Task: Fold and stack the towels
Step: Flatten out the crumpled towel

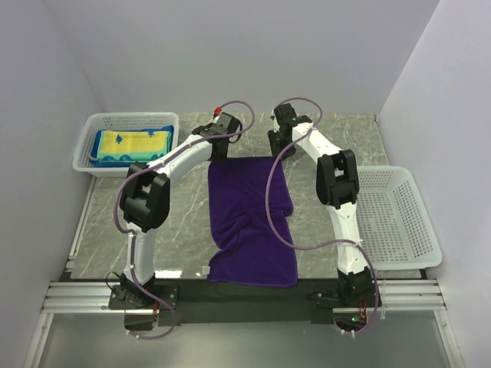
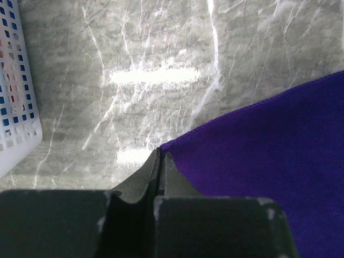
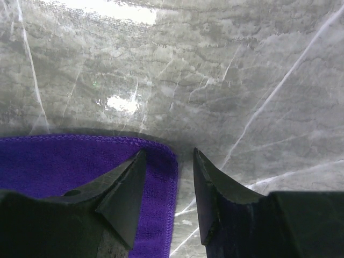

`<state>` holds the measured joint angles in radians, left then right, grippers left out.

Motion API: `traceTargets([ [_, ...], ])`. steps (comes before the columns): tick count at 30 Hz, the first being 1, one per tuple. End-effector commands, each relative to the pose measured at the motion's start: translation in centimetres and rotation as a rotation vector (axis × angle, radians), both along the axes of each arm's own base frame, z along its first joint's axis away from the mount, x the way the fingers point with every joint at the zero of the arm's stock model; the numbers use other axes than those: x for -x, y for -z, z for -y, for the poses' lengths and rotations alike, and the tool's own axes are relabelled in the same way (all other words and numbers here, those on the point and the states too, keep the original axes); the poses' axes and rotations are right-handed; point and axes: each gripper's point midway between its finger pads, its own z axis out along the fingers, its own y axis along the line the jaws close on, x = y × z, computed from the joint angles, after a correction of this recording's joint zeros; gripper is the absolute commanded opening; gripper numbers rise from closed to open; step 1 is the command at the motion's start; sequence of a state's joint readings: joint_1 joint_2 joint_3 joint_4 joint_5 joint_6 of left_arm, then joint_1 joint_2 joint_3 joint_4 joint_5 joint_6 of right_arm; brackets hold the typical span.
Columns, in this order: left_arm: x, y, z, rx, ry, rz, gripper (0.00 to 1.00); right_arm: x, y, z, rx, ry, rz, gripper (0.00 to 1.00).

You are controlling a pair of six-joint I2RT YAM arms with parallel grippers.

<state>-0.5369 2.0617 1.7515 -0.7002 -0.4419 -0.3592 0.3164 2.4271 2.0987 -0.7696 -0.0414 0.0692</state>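
Note:
A purple towel (image 1: 249,222) lies spread on the grey marble table, its near half rumpled. In the left wrist view my left gripper (image 2: 160,152) is shut, and the far left corner of the purple towel (image 2: 269,150) ends right at its tips, pinched between them. My right gripper (image 3: 169,151) is open over the far right corner of the towel (image 3: 64,161): one finger stands above the cloth, the other above bare table. From above, the left gripper (image 1: 219,153) and right gripper (image 1: 275,147) sit at the towel's far edge. A yellow towel with a blue border (image 1: 134,142) lies in the left basket.
A white mesh basket (image 1: 92,126) holding towels stands at the far left; its corner shows in the left wrist view (image 2: 16,107). Another white mesh basket (image 1: 406,230) stands at the right. White walls close in the table on three sides.

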Motion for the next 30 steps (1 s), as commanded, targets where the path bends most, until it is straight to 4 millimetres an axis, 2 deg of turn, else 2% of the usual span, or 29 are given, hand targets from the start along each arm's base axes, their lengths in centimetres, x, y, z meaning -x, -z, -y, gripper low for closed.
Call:
traceTargets([
  [1, -0.7, -0.5, 0.3, 0.009, 0.009, 0.024, 0.01, 1.5, 1.5, -0.3, 0.024, -0.036, -0.076, 0.47],
  [7, -0.6, -0.1, 0.3, 0.005, 0.01, 0.015, 0.01, 2.2, 1.7, -0.4, 0.022, -0.046, -0.089, 0.42],
  [8, -0.7, 0.0, 0.2, 0.004, 0.008, 0.014, 0.01, 2.3, 1.8, -0.6, 0.015, -0.055, -0.093, 0.38],
  [16, -0.7, 0.6, 0.0, -0.003, 0.004, 0.004, 0.01, 3.1, 2.6, -1.1, 0.031, -0.092, -0.127, 0.37],
  [24, -0.8, 1.1, -0.1, -0.012, 0.001, 0.001, 0.01, 3.2, 2.5, -1.1, 0.031, -0.101, -0.124, 0.09],
  [25, -0.8, 0.9, -0.3, -0.009, -0.002, 0.005, 0.01, 3.1, 2.3, -1.1, 0.032, -0.101, -0.115, 0.02],
  [29, -1.5, 0.4, -0.9, 0.002, -0.023, 0.021, 0.01, 1.9, 0.8, -0.7, 0.042, -0.076, -0.042, 0.0],
  [30, -1.7, 0.0, -0.9, 0.009, -0.028, 0.029, 0.01, 1.4, -0.6, -0.7, 0.032, -0.065, -0.007, 0.0],
])
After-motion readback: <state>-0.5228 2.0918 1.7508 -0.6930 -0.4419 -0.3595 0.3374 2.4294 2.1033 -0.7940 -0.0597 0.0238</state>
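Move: The towel's far right corner lies practically between the right hand's open fingertips, hardly 1 cm to its left and 1 cm below. The rumpled middle of the towel is about 20 cm back and 8 cm left of that hand; the empty basket is some 20 cm back and 31 cm right. From the left hand, holding the far left corner up, the right corner is about 20 cm right, 4 cm ahead and 9 cm lower; the full basket is some 30 cm left and 7 cm ahead. Easing back and to its left by about 1 cm each, low over the table, the right hand turns slightly counter-clockwise while its half-open fingers shut and pinch the towel's far right corner. The left hand keeps its grip on the far left corner and sinks roughly 1.5 cm, then just starts forward and left. ##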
